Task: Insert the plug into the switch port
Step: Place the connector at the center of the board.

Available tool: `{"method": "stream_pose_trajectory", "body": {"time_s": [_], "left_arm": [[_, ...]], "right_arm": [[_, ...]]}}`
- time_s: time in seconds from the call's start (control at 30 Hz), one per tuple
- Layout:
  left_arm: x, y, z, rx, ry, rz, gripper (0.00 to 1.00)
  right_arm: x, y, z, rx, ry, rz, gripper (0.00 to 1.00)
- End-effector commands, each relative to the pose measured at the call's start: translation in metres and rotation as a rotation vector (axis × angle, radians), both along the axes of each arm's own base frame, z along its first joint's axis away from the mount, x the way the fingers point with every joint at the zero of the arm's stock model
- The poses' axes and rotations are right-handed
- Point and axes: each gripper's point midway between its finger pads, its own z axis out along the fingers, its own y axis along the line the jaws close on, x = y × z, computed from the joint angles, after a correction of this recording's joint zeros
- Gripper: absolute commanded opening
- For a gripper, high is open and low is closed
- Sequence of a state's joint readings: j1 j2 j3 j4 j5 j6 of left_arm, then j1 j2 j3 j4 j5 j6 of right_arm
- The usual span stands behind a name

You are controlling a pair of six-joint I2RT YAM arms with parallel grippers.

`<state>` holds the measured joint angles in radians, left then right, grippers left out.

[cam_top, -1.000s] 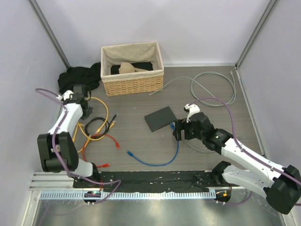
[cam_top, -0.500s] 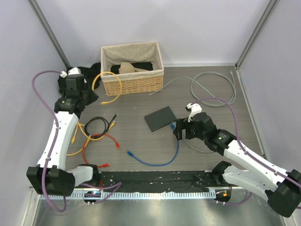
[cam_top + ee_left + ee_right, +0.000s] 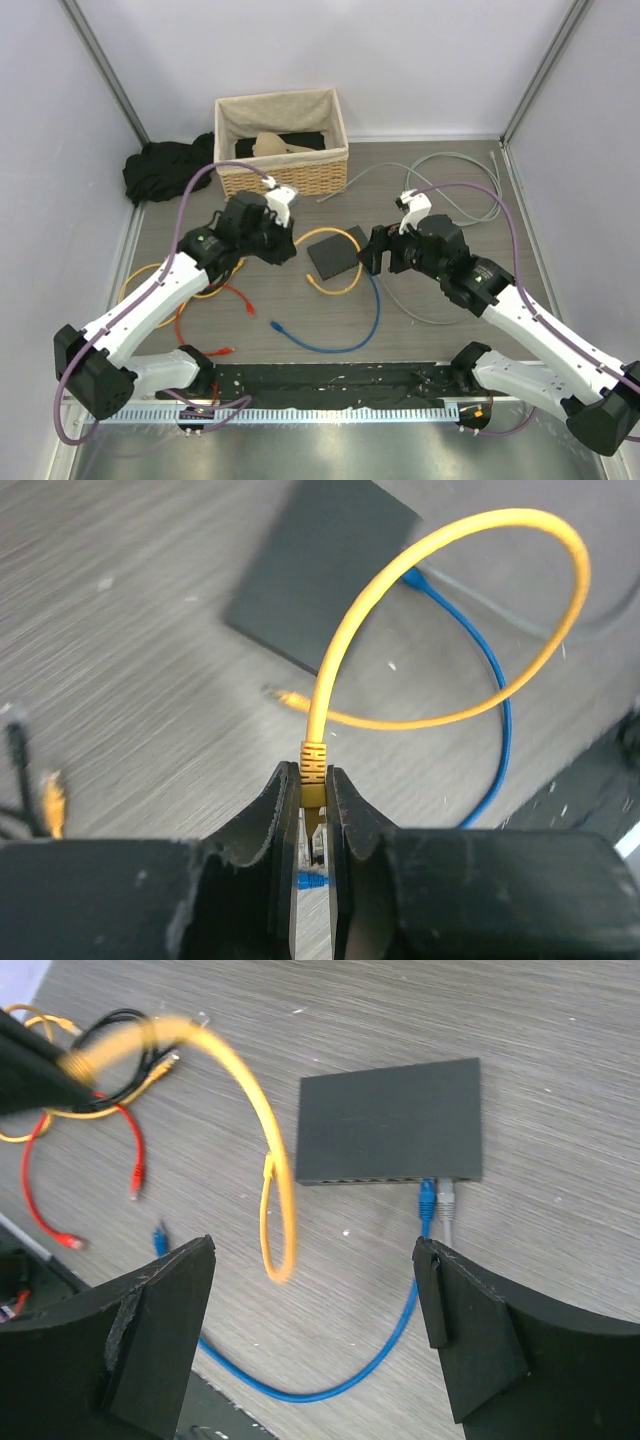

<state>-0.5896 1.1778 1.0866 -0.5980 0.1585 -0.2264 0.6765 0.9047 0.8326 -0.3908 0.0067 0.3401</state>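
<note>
The switch [image 3: 335, 252] is a flat dark-grey box lying mid-table; it also shows in both wrist views [image 3: 320, 570] [image 3: 390, 1120]. A blue plug [image 3: 427, 1195] and a grey plug [image 3: 446, 1200] sit in its port row. My left gripper [image 3: 288, 248] hovers just left of the switch, shut on a yellow plug [image 3: 313, 770]. Its yellow cable [image 3: 500, 540] arcs over the switch, and the free end [image 3: 313, 283] lies on the table. My right gripper [image 3: 372, 262] hangs open on the port side of the switch, holding nothing [image 3: 312, 1260].
A wicker basket [image 3: 283, 150] stands at the back, with black cloth [image 3: 165, 168] to its left. Red [image 3: 215, 295], yellow [image 3: 140, 280] and black cables lie at the left. A blue cable [image 3: 340, 345] curves toward the front; a grey cable [image 3: 450, 190] coils back right.
My left arm has swung from the far left, by the black cloth, to the table's middle, carrying the yellow cable along. The right gripper has shifted slightly back and stays open.
</note>
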Motion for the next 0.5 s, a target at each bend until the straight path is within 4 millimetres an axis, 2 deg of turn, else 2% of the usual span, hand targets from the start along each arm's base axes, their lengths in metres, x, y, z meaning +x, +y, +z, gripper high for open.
{"method": "stream_pose_trajectory", "body": {"time_s": [0.0, 0.07, 0.1, 0.23, 0.47], "left_arm": [[-0.017, -0.041, 0.002, 0.042, -0.147, -0.228, 0.15], [-0.021, -0.047, -0.005, 0.088, -0.184, -0.256, 0.16], [-0.028, -0.057, -0.004, 0.101, -0.221, -0.304, 0.16], [-0.032, -0.068, -0.014, 0.139, -0.242, -0.326, 0.17], [-0.04, -0.085, -0.034, 0.197, -0.27, -0.38, 0.18]], "right_arm": [[0.003, 0.017, 0.034, 0.079, -0.016, 0.045, 0.89], [0.001, 0.025, 0.034, 0.089, 0.012, 0.076, 0.89], [0.001, 0.028, 0.038, 0.099, 0.018, 0.09, 0.89], [-0.001, 0.039, 0.035, 0.11, 0.061, 0.13, 0.89], [-0.009, 0.043, 0.005, 0.086, 0.153, 0.159, 0.88]]}}
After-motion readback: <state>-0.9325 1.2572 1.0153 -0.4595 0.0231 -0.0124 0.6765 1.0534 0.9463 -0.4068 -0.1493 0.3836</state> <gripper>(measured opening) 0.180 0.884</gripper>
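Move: The yellow connector is already in the left fingers and is being brought to the right gripper, about 16 cm to the left hand's right, some 2 cm back and roughly level. The switch's middle lies about 9 cm ahead of the left hand, 11 cm right and 18 cm below. From the right hand, the connector is about 16 cm left and 2 cm ahead at similar height; the switch is some 10 cm ahead, 5 cm left and 20 cm down. Still pinching the yellow connector, the left hand swings towards the right gripper, about 7 cm right and 5 cm back, sinking 3 to 4 cm and turning some 20 degrees clockwise. Meanwhile the right hand, jaws wide open, comes to meet it, drifting nearly 4 cm left with a small rise and dip. ##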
